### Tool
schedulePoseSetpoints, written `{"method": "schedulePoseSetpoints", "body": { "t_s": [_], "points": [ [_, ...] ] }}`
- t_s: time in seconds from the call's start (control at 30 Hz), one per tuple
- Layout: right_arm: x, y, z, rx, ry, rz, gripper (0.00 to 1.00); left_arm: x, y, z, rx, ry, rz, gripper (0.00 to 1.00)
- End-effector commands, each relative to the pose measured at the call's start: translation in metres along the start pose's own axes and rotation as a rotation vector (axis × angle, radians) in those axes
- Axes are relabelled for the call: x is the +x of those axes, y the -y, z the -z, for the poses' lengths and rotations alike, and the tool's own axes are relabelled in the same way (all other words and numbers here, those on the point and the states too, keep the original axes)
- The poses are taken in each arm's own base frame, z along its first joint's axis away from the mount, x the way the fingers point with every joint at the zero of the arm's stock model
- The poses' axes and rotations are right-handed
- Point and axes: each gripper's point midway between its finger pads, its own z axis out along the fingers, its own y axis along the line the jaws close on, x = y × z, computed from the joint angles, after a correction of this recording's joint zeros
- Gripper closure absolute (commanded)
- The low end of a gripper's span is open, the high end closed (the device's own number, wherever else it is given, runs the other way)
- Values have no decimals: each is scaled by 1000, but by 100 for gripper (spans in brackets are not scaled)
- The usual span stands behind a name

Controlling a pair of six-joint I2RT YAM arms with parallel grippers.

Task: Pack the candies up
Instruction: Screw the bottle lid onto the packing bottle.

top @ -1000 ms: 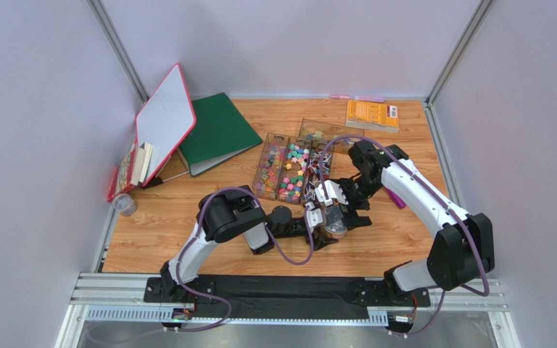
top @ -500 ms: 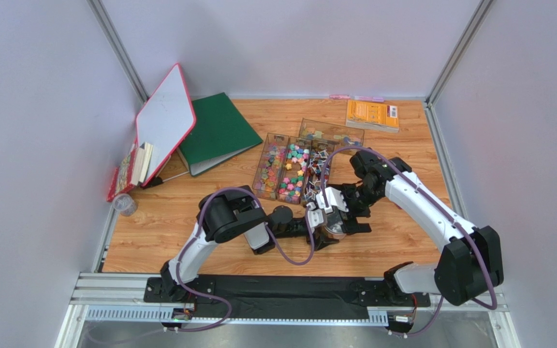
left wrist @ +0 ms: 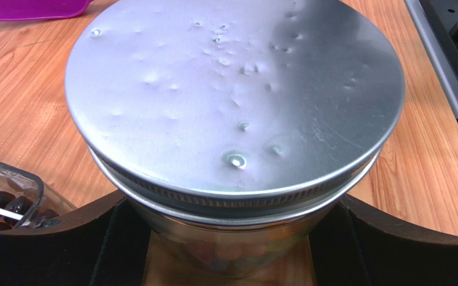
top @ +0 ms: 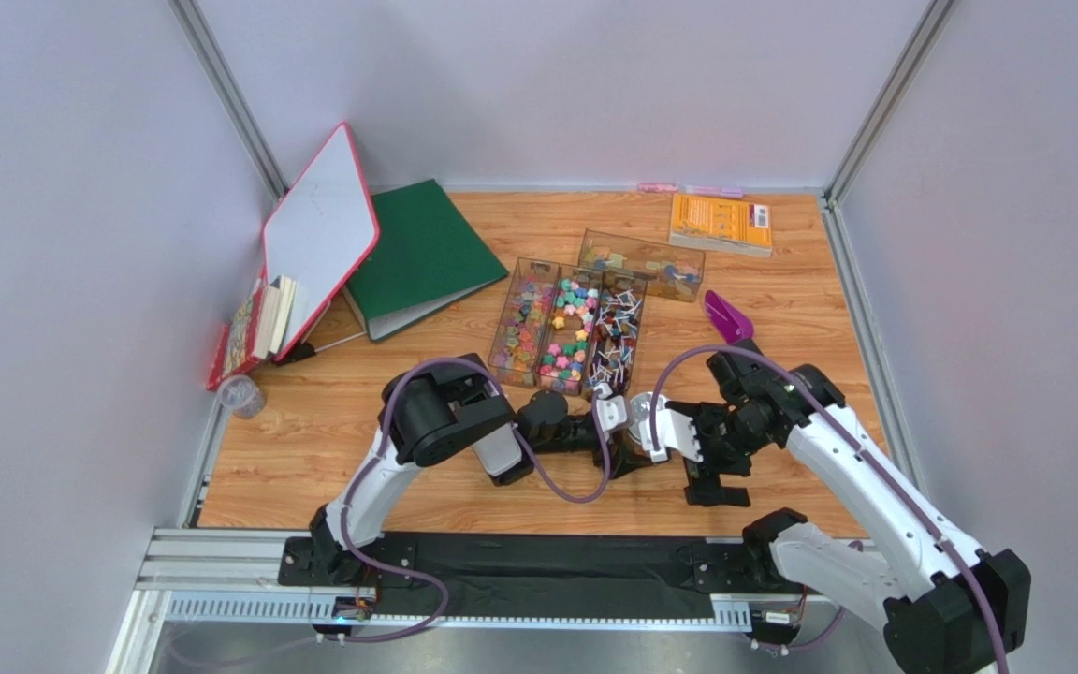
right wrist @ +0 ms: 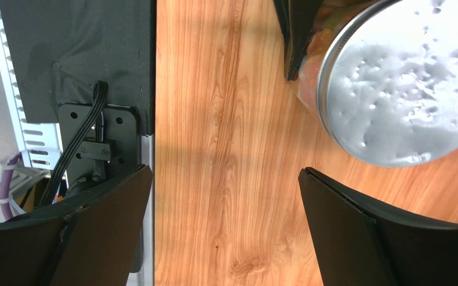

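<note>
A glass jar (top: 639, 447) with a dented metal lid (left wrist: 231, 89) stands on the table near the front. Colourful candies (left wrist: 237, 253) show blurred through its glass. My left gripper (left wrist: 228, 253) is shut on the jar, one black finger (left wrist: 46, 250) on each side below the lid. More candies (top: 566, 330) fill clear trays behind it, some on white sticks. My right gripper (right wrist: 225, 226) stands open over bare wood just right of the jar, whose lid (right wrist: 404, 83) is at that view's upper right.
A purple scoop (top: 728, 318) lies right of the trays. Another clear tray (top: 640, 261) and an orange book (top: 721, 222) sit at the back. A green binder (top: 425, 253), a whiteboard (top: 320, 232) and a can (top: 238, 396) are at the left. The black base rail (right wrist: 76, 53) borders the right gripper.
The right arm has drawn back from above the jar to the near right, gripper still open, which uncovers the purple scoop. The left gripper and jar have stayed put.
</note>
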Motion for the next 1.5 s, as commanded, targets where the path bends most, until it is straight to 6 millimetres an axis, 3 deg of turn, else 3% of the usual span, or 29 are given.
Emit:
{"method": "schedulePoseSetpoints", "body": {
  "t_s": [0.0, 0.13, 0.23, 0.33, 0.37, 0.4, 0.47, 0.6, 1.13, 1.47],
  "points": [
    [-13, 19, 24, 148, 21, -66, 0, 101, 7, 38, -12, -330, 66, 100],
    [-19, 54, 44, 260, 5, -11, 0, 102, 10, 39, 6, -337, 51, 100],
    [-34, 81, 49, 266, 29, 5, 0, 102, 14, 38, 18, -339, 40, 100],
    [-41, 97, 36, 169, 38, -7, 0, 101, 15, 39, 19, -341, 35, 100],
    [-49, 104, 41, 161, 47, 11, 0, 100, 15, 39, 20, -340, 27, 100],
    [-46, 102, 32, 77, 29, -15, 0, 100, 14, 39, 14, -341, 25, 100],
    [-52, 103, 35, 26, 27, -23, 0, 99, 12, 38, 13, -340, 13, 100],
    [-50, 100, 21, -88, -10, -40, 0, 97, 11, 37, 14, -337, 2, 100],
    [-43, 63, -1, -156, -38, -54, 0, 87, 11, 34, 18, -314, 22, 100],
    [-18, 26, -1, -118, -84, -113, 0, 77, 2, 35, -9, -291, 88, 100]
  ]
}}
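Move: Some 7 cm ahead of the open right hand, about 6 cm to its left and a centimetre or two lower, is the bottle lid. The candy box lies roughly 20 cm ahead and 18 cm left of that hand, the purple scoop about 17 cm ahead and 8 cm right, both some 9 cm below. The left hand grips the bottle, so the lid sits directly over its fingers, about 6 cm up. Swinging forward about 11 cm and left 5 cm with a 4 cm lift, the right hand reaches past the lid's right side, then sinks and draws back some 4 cm, its front finger bringing the far rim round clockwise. Its fingers stay wide open throughout; the left hand stays put and keeps its hold on the bottle. ##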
